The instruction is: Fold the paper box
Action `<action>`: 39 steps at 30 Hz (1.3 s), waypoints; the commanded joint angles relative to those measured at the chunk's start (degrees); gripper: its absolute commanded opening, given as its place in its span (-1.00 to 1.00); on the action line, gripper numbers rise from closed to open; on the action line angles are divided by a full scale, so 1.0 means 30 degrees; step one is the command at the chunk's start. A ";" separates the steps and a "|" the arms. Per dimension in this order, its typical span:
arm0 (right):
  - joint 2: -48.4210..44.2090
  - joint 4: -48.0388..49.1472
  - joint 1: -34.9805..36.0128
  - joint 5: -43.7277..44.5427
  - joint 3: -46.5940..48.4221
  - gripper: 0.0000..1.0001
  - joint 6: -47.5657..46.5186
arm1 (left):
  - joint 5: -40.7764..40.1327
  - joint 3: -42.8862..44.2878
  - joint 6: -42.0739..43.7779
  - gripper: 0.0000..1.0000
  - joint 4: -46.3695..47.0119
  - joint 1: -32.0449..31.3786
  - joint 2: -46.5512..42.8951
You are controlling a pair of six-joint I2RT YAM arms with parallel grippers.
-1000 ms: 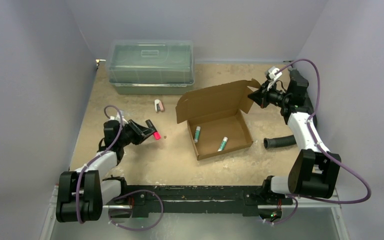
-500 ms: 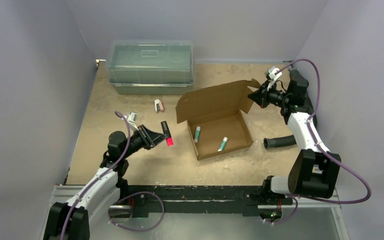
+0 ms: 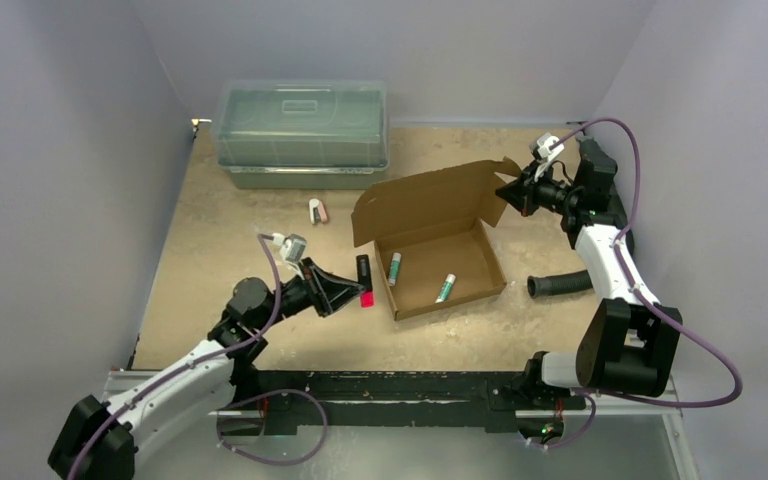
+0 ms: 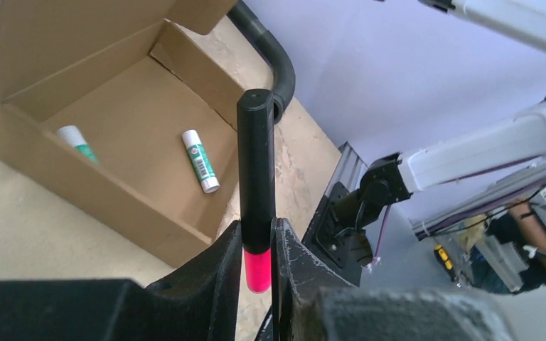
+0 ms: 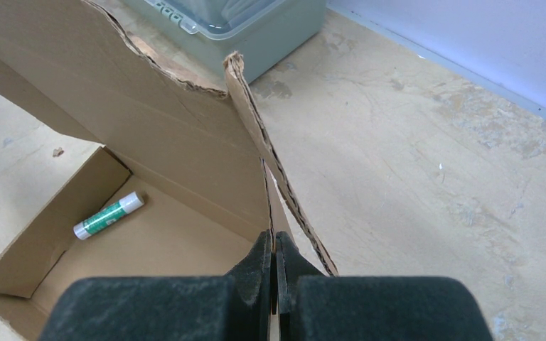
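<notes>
The paper box [image 3: 465,258] is brown cardboard and lies open mid-table, its lid [image 3: 422,202] standing up at the back. Two green-and-white glue sticks [image 3: 394,267] [image 3: 445,288] lie inside. My right gripper [image 3: 509,193] is shut on the lid's right edge; in the right wrist view its jaws [image 5: 274,245] pinch the thin cardboard lid [image 5: 149,121]. My left gripper [image 3: 358,288] hovers just left of the box's near-left corner, shut on a black marker [image 3: 364,275] with a pink end. The left wrist view has the marker [image 4: 256,170] upright between my fingers [image 4: 213,273], with the box [image 4: 135,121] beyond.
A clear greenish lidded bin [image 3: 301,130] stands at the back left. A small white-and-pink object [image 3: 317,210] lies on the table between bin and box. A black ribbed hose [image 3: 560,284] lies right of the box. Grey walls close in both sides.
My left arm has swung right and forward, carrying the marker from the table's left side up to the box's near-left corner. The right arm and lid have not moved.
</notes>
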 commanded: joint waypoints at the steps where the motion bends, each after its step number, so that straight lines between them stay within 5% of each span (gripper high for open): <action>1: -0.0160 0.0107 -0.0106 -0.0516 0.0065 -1.00 0.0159 | -0.2364 0.2031 0.3311 -1.00 0.1674 -0.2962 0.1992; 8: -0.0146 0.0056 -0.0108 -0.0557 0.0050 -1.00 0.0088 | -0.6745 0.7260 0.7867 -1.00 -0.0889 -0.7708 0.8035; 17: -0.0232 0.0017 -0.0112 -0.0682 0.0072 -1.00 0.0065 | -0.9352 1.3044 1.0363 -1.00 -0.4424 -0.8223 1.5254; 27: -0.0262 -0.0214 -0.0109 -0.0824 0.0159 -1.00 -0.0185 | -1.0747 1.4469 1.0647 -1.00 -0.5879 -0.8939 1.7087; 29: -0.0263 -0.0223 -0.0120 -0.0870 0.0160 -1.00 -0.0187 | -1.0993 1.4947 1.0525 -0.87 -0.6427 -0.8939 1.7631; 31: -0.0208 -0.0238 -0.0108 -0.0937 0.0182 -1.00 -0.0183 | -1.1207 1.5476 1.0386 -0.46 -0.7071 -0.8940 1.8247; 39: -0.0206 -0.0387 -0.0116 -0.0829 0.0262 -1.00 -0.0242 | -1.1138 1.5899 1.0174 -0.08 -0.7874 -0.8946 1.6601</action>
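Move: The black-and-pink marker, already in the left fingers, goes to the open tray of the box; the tray's middle is about 12 cm ahead of the left hand, 19 cm right and 16 cm below. In the tray, one glue stick lies some 7 cm ahead and 20 right, the other about 12 ahead and 8 right, both about 16 lower. From the right hand the tray's middle is roughly 10 cm back, 10 left and 20 below. The marker is swept some 15 cm to the right over the tray's left wall by the left arm, drifting back a little at first and then about 8 cm forward, and is then lowered roughly 8 cm. The wrist meanwhile tips the fingers about 45 degrees down, and near the end they open and let go of the marker. The right hand stays shut on the raised lid's corner. ##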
